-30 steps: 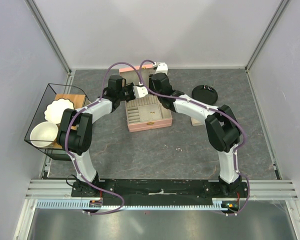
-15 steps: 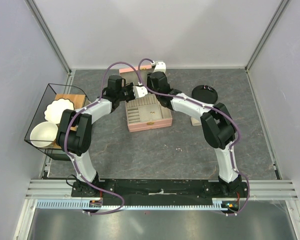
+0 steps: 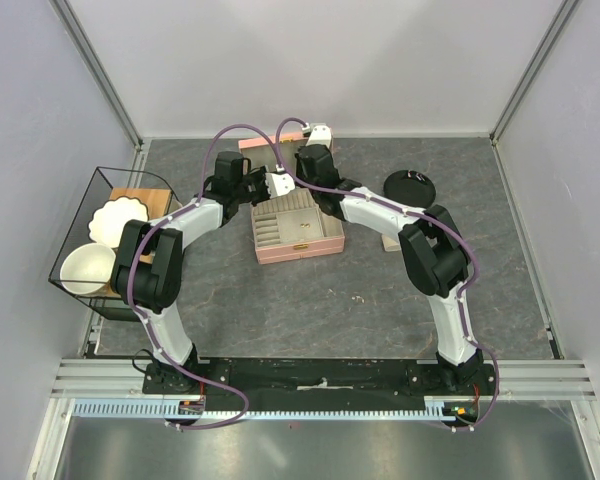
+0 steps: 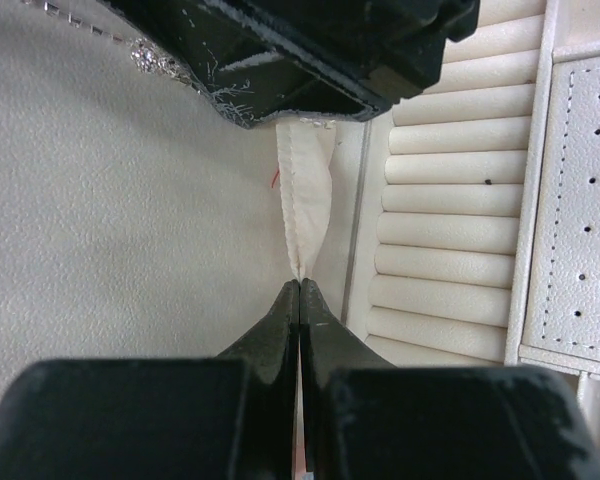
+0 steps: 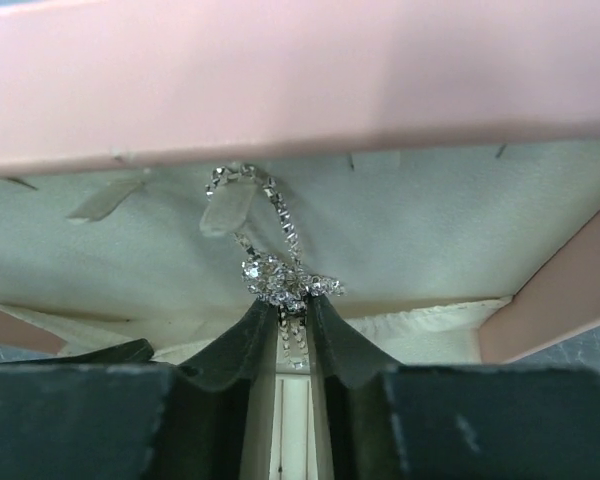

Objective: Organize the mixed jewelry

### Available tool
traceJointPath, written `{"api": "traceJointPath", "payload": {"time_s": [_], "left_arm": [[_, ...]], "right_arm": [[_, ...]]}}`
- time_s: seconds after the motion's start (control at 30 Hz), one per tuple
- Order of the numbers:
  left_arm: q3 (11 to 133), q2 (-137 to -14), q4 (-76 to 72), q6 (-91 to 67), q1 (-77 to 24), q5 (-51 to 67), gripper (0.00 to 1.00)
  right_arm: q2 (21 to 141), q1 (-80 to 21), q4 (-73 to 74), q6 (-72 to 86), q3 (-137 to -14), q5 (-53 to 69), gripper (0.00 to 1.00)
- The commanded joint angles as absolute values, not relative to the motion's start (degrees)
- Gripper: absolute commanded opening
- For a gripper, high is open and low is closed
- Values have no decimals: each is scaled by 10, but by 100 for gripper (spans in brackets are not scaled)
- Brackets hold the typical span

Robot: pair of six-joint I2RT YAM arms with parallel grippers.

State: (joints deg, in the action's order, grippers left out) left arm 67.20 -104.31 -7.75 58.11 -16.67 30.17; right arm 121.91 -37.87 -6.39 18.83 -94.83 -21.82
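Note:
The pink box (image 3: 298, 245) lies open mid-table, its lid (image 5: 300, 80) standing up at the back. My right gripper (image 5: 292, 305) reaches up to the lid's pale lining and is shut on a sparkling silvery chain (image 5: 275, 275), which loops over a small cream tab (image 5: 225, 210). Short strands hang between the fingers. My left gripper (image 4: 299, 285) is shut on the tip of a cream fabric strip (image 4: 305, 195) beside the ring rolls (image 4: 450, 200). A bit of the chain (image 4: 150, 58) shows under the right gripper's black body. Another small piece (image 3: 303, 231) lies in the box tray.
A round black disc (image 3: 409, 187) lies at the back right, with a beige pad (image 3: 392, 243) half hidden under the right arm. A wire basket (image 3: 72, 228) at the left holds a white bowl (image 3: 87, 270) and a scalloped dish (image 3: 118, 220). A tiny piece (image 3: 358, 297) lies on the mat.
My right arm has edged a little left toward the lid, and its jaws have narrowed onto the chain. The left arm has stayed put, still pinching the strip.

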Motion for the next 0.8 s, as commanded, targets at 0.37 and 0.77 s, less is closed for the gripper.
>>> {"api": "traceJointPath", "payload": {"time_s": [0.37, 0.77], "left_arm": [[693, -1030, -63, 560, -178, 369, 2], [700, -1033, -59, 559, -178, 369, 2]], "right_arm": [[1223, -377, -94, 211, -991, -209, 0], [1203, -377, -106, 238, -982, -185, 0]]}}
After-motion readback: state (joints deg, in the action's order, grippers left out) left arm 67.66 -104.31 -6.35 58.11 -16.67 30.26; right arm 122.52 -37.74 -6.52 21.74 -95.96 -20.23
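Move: The rhinestone necklace's cluster sits right between the right hand's open fingers, perhaps 1 cm ahead and level with them. The lid tab that its chain loops over is some 2 cm farther out, 2 cm to the left and 3 cm above that hand; the ring rolls lie roughly 8 cm back, 2 cm left and 6 cm below. From the left hand the cluster is about 3 cm ahead, 5 cm right and 2 cm up. Closing almost in place, the right fingers finish shutting from about a third open and pinch the necklace just under its cluster. Once closed, the right hand eases left by less than 1 cm, rolling a few degrees, left side rising. The left hand stays put, still pinching the cream pocket edge at the foot of the lid. ##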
